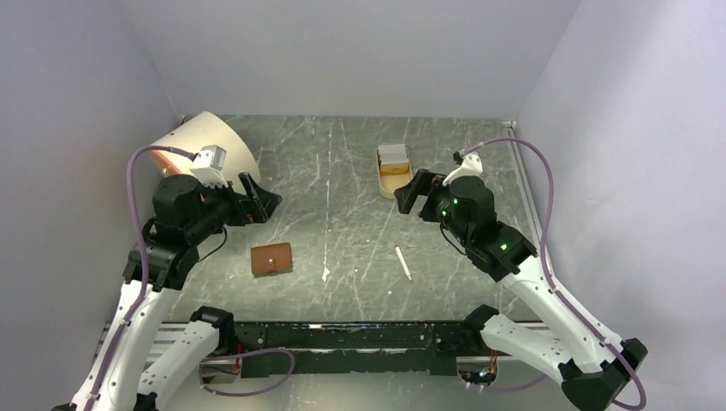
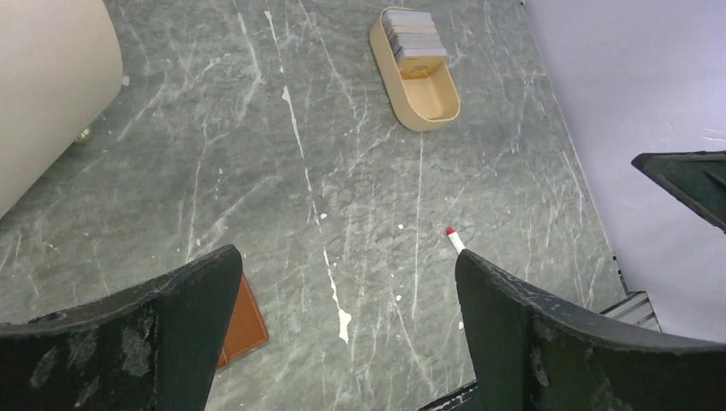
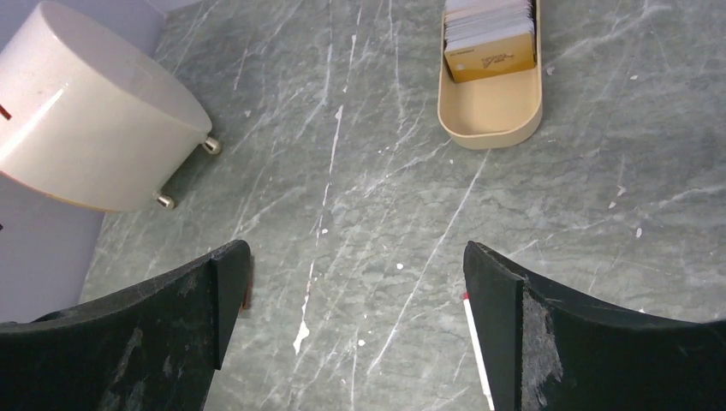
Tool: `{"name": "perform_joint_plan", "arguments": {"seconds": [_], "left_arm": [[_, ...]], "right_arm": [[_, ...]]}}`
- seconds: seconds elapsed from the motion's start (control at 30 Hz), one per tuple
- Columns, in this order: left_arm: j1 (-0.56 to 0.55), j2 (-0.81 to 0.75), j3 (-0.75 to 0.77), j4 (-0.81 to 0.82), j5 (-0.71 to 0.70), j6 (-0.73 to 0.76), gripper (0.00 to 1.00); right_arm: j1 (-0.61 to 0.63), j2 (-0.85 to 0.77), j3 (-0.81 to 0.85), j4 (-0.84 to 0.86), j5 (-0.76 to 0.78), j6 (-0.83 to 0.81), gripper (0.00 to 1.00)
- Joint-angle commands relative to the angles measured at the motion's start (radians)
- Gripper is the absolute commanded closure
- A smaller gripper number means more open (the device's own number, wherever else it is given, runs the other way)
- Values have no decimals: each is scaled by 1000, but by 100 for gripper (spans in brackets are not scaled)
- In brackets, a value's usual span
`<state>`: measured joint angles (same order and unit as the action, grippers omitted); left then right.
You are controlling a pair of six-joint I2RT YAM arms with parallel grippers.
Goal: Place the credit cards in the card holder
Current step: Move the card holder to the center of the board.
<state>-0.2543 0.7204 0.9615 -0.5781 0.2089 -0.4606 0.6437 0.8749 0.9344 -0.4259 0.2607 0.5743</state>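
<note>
The brown card holder [image 1: 270, 259] lies closed on the table at centre left; one corner of it [image 2: 244, 324] shows beside my left fingers. The credit cards [image 1: 393, 155] stand stacked in the far end of a tan oval tray [image 1: 395, 181]; they also show in the left wrist view [image 2: 413, 36] and the right wrist view [image 3: 489, 34]. My left gripper [image 1: 264, 199] is open and empty, held above the table behind the card holder. My right gripper [image 1: 412, 190] is open and empty, just right of the tray.
A big cream drum [image 1: 204, 145] stands at the back left, close to my left arm. A thin white stick with a red tip [image 1: 402, 262] lies at centre right. Grey walls close in the table on three sides.
</note>
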Motion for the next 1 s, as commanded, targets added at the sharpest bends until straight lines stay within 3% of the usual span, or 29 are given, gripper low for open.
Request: {"name": "perform_joint_plan", "arguments": {"seconds": [0.0, 0.5, 0.8, 0.97], "left_arm": [[-2, -6, -10, -7, -23, -6, 1], [-2, 58, -85, -28, -79, -60, 0], [-2, 130, -260, 24, -120, -206, 15], [-2, 257, -310, 69, -92, -259, 26]], "right_arm": [[5, -28, -5, 23, 12, -19, 0], [6, -20, -12, 26, -6, -5, 0], [5, -11, 4, 5, -7, -13, 0], [5, -32, 1, 14, -10, -19, 0]]}}
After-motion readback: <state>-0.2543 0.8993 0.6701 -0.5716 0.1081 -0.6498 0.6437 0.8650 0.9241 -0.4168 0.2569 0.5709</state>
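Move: The card holder lies low on the board almost under the left hand: some 23 cm below it, about 4 cm to its left and 2 cm back. The white drum stands about 18 cm ahead of this hand and 18 cm left, its middle 14 cm below. The pen lies some 32 cm to the hand's right and 4 cm back. From the right hand the card holder is about 35 cm left, 5 cm back and 21 cm below. Down towards the card holder comes the left hand, slowly at first and then fast, sinking about 16 cm nearly straight. Its wrist tips the fingers down by some 30 degrees and turns slightly counter-clockwise, while the wide-open fingers begin to narrow, still clear above the leather. ##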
